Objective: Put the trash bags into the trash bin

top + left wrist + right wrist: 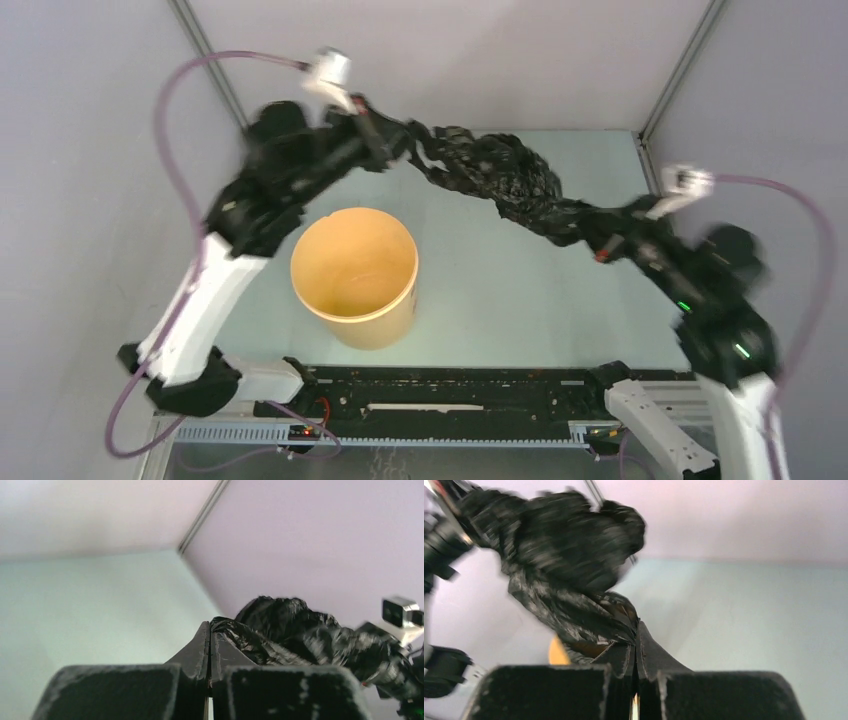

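A crinkled glossy black trash bag (500, 175) hangs stretched in the air between my two grippers, above the far half of the table. My left gripper (405, 140) is shut on its left end, and the left wrist view shows the plastic (280, 630) pinched at the closed fingertips (209, 630). My right gripper (600, 235) is shut on the bag's right end (574, 580), with the film caught at its tips (638, 630). The trash bin (355, 275), a round open orange tub, stands upright on the table below and to the left of the bag, with nothing visible inside it.
Pale walls with metal corner posts (210, 60) enclose the pale green table (520, 300) at the back and sides. A black rail (450, 390) runs along the near edge between the arm bases. Purple cables (810, 250) loop off both wrists.
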### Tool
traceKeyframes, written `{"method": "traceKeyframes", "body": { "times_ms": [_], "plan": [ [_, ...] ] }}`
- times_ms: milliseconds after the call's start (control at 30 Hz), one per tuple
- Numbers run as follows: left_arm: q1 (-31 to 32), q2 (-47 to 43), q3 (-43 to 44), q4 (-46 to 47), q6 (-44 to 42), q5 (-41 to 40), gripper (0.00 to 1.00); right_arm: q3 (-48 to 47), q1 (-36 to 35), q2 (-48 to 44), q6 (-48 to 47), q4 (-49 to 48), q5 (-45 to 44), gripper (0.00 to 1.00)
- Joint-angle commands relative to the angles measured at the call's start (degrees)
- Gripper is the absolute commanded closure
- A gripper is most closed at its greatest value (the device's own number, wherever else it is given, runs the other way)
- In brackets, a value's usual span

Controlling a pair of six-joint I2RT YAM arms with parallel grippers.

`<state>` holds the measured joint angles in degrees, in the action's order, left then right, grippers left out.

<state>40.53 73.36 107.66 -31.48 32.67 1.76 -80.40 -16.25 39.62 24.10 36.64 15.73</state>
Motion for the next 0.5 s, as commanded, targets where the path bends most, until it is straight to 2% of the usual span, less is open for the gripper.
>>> {"method": "traceKeyframes", "body": {
  "times_ms": [0,133,233,333,400,467],
  "plan": [
    [1.8,17.2,-11.1,-18.1,-0.6,1.5,1.0,25.2,1.9,14.6,-0.7,9.4,4.0,1.0],
    [3.1,13.7,-17.4,-12.5,1.0,2.5,1.0,33.8,-0.8,11.5,-0.1,8.9,4.4,1.0],
    [1.3,16.0,-13.7,-11.9,4.1,5.6,1.0,30.9,1.5,10.4,0.4,7.7,5.4,1.0],
    [-0.9,23.0,2.5,-18.4,5.3,8.6,1.0,18.4,7.8,16.4,2.0,8.6,12.1,1.0],
    [-0.5,26.9,19.9,-22.6,3.5,5.8,1.0,1.6,9.3,22.0,2.0,13.4,14.0,1.0],
    [1.3,29.0,36.9,-22.5,0.1,2.6,1.0,-18.5,7.0,25.7,-0.4,19.2,10.9,1.0]
  ]
}}
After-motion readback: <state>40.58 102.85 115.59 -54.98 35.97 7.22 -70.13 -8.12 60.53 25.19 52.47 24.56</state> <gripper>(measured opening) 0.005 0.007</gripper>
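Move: Strung between the two hands, the trash bag has its middle about 13 cm to the left hand's right, 3 cm back and 3 cm lower; from the right hand it lies some 10 cm to the left, 5 cm ahead and slightly above. The trash bin's middle stands roughly 8 cm left of the left hand, 11 cm back and 41 cm below; from the right hand, about 32 cm left and 3 cm back. Whipping the bag's mouth down together, both hands keep their shut grip and plunge about 35 cm, the fingers tipping steeply down (the right's most, some 65 degrees), then turn back up, the left by 10 cm and the right by 16, both easing forward. The left also drifts some 8 cm right, closing on the right hand. ##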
